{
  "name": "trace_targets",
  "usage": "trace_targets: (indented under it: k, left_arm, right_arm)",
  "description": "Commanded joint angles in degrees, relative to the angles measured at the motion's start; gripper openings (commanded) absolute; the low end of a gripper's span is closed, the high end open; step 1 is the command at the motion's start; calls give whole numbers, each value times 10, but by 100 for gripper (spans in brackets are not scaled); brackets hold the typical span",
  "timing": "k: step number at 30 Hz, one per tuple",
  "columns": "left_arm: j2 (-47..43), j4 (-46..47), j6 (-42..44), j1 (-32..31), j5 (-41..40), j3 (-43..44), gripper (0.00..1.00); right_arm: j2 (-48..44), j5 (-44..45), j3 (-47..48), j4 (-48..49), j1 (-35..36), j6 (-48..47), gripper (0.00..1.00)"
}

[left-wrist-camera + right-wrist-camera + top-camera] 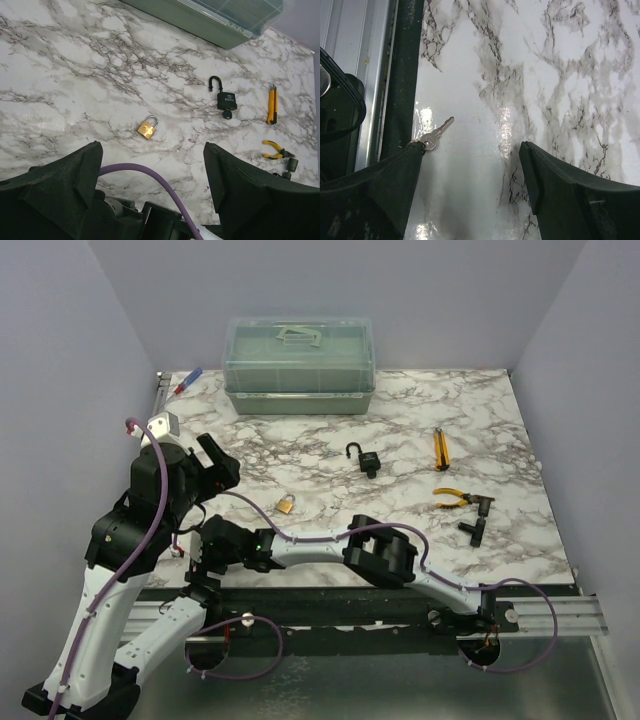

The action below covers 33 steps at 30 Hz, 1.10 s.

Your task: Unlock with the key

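Observation:
A black padlock (368,459) (226,100) lies mid-table with its shackle swung open. The key's black head (227,114) sticks out of the padlock's lower end. A small brass padlock (286,503) (148,127) lies shut nearer the arms. My left gripper (222,465) (151,150) hangs open above the table's left side, holding nothing. My right gripper (208,545) (471,147) reaches across to the front left edge, open and low over bare marble. A small silver key on a ring (432,136) lies beside its left finger (385,190), with the ring partly hidden under that finger.
A green lidded toolbox (298,365) stands at the back. A yellow utility knife (439,448), yellow pliers (455,498) and black fittings (475,528) lie on the right. A red-and-blue pen (187,383) lies at the back left. The dark front rail (405,75) borders the table.

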Motion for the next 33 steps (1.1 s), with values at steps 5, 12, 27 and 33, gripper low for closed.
trace_targets:
  k: [5,12,27,33]
  left_arm:
    - [-5,12,12,0,11,-8,88]
    - [-6,12,15,0,9,-14,89]
    - [5,12,12,0,4,-19,89]
    - [13,17,11,0,2,-27,89]
  right_arm:
    - [33,53,-4,-22,55,-48,82]
    - [24,69,-33,-1,33,-18,81]
    - [-81,147,-241,49,16,12,79]
    - [-154,190,-358,72,17,38,79]
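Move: The key lies flat near the table's front edge, its ring already at the right hand's rear fingertip. Its middle is about 3 cm back from that hand's point, 2 cm to its left and 2 cm below it. From the right hand, the brass padlock is some 17 cm ahead and 22 cm right, and the opened black padlock roughly 28 cm ahead and 43 cm right, both 2 cm lower. The key lies some 13 cm back, 12 cm left and 31 cm below the left hand. The right hand, pointing left and tilted down with its fingers still wide open, first eases about 1 cm forward with the rear fingertip still on the key ring. It then sweeps some 7 cm to the right, level and low along the table's front edge, turning about 10 degrees clockwise and dragging the ring and key along with that fingertip rather than pinching them. ##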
